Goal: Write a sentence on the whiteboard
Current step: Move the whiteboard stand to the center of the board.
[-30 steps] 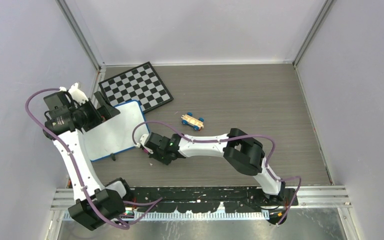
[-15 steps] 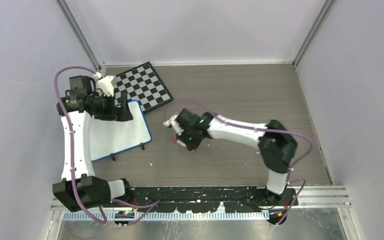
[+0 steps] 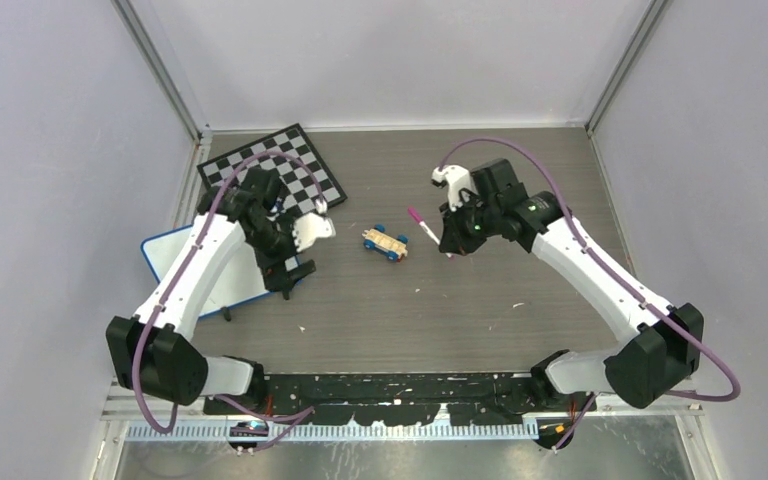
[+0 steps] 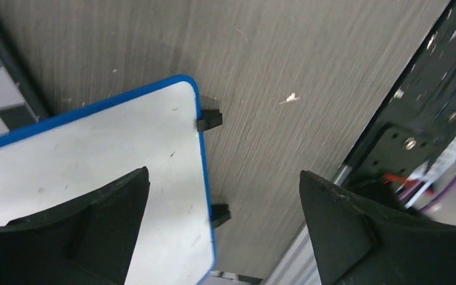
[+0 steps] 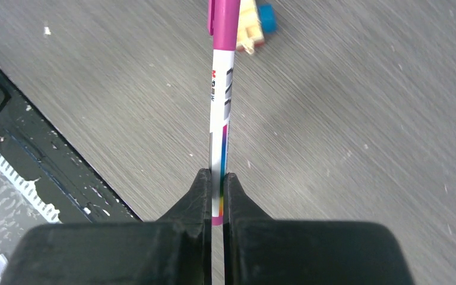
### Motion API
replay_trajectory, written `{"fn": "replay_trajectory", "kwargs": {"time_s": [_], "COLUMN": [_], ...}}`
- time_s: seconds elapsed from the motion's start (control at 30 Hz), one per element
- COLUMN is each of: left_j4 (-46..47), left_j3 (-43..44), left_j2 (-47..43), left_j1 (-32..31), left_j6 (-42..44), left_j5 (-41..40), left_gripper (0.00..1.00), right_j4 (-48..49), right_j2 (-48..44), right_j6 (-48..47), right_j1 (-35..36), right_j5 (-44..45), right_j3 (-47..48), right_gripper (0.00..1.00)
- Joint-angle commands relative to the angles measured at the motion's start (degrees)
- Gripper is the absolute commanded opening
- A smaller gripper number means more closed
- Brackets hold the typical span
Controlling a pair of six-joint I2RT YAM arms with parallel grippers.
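The whiteboard lies at the left of the table, blue-framed and partly under my left arm. In the left wrist view its white surface is plain apart from faint specks, so the sentence is not in view. My left gripper hovers open over the board's right edge, one finger above the board and one above bare table. My right gripper is right of centre, shut on a pink-and-white marker that sticks out leftward. In the right wrist view the marker runs straight out from the pinched fingertips.
A black-and-white chessboard lies behind the whiteboard. A small wooden toy car with blue wheels sits mid-table, just left of the marker's tip. Two black feet jut from the board's edge. Walls enclose the table on three sides.
My right arm has swung from the whiteboard's near edge to the right past the toy car, carrying the marker. My left arm has moved from the board's far left across to its right edge.
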Motion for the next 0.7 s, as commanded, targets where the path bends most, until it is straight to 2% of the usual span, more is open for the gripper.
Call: {"fn": "replay_trajectory", "kwargs": {"time_s": [0.0, 0.13, 0.3, 0.47, 0.67], "left_j4": [2.6, 1.8, 4.5, 10.6, 14.4], "left_j3": [-6.3, -11.9, -19.6, -27.3, -29.5], "left_j2": [-4.4, -6.5, -8.9, -10.4, -5.9], "left_j1": [-1.5, -2.6, -2.7, -2.7, -2.7], "left_j6": [25.5, 45.1, 64.1, 75.9, 81.1], "left_j5": [1.1, 2.6, 1.4, 1.7, -2.8], "left_gripper": [0.98, 0.94, 0.87, 0.64, 0.54], "right_j4": [-1.5, -0.8, 1.3, 1.9, 2.4], "right_j2": [-2.4, -3.4, -5.1, -7.1, -7.6], "right_j6": [-0.8, -0.3, 1.6, 1.5, 2.6], "right_j1": [-7.5, -15.0, -23.1, -24.5, -25.7], "right_j5": [-5.4, -7.8, -12.4, -11.5, -12.8], "right_j3": [-1.9, -2.6, -5.0, -6.0, -6.1], "right_gripper": [0.00, 0.00, 0.00, 0.00, 0.00]}}
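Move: The stand clipped near the whiteboard's right corner lies almost straight below the left hand, some 16 cm down and about 1 cm back. The second stand sits about 12 cm to the left of it and 4 cm nearer the base; the whiteboard's middle is roughly 7 cm ahead and 14 cm left of the hand. The toy car is about 10 cm ahead and 21 cm right of it. From the right hand, the corner stand lies about 33 cm left, 4 cm back and 18 cm down. Towards the whiteboard's corner stand the left hand sinks about 10 cm and eases back a little, turning some 65 degrees clockwise while its wide-open fingers close to roughly half, without reaching the stand yet. The right hand, still pinching the marker by its end, swings about 10 cm to the right and slightly forward, turning a little clockwise. ##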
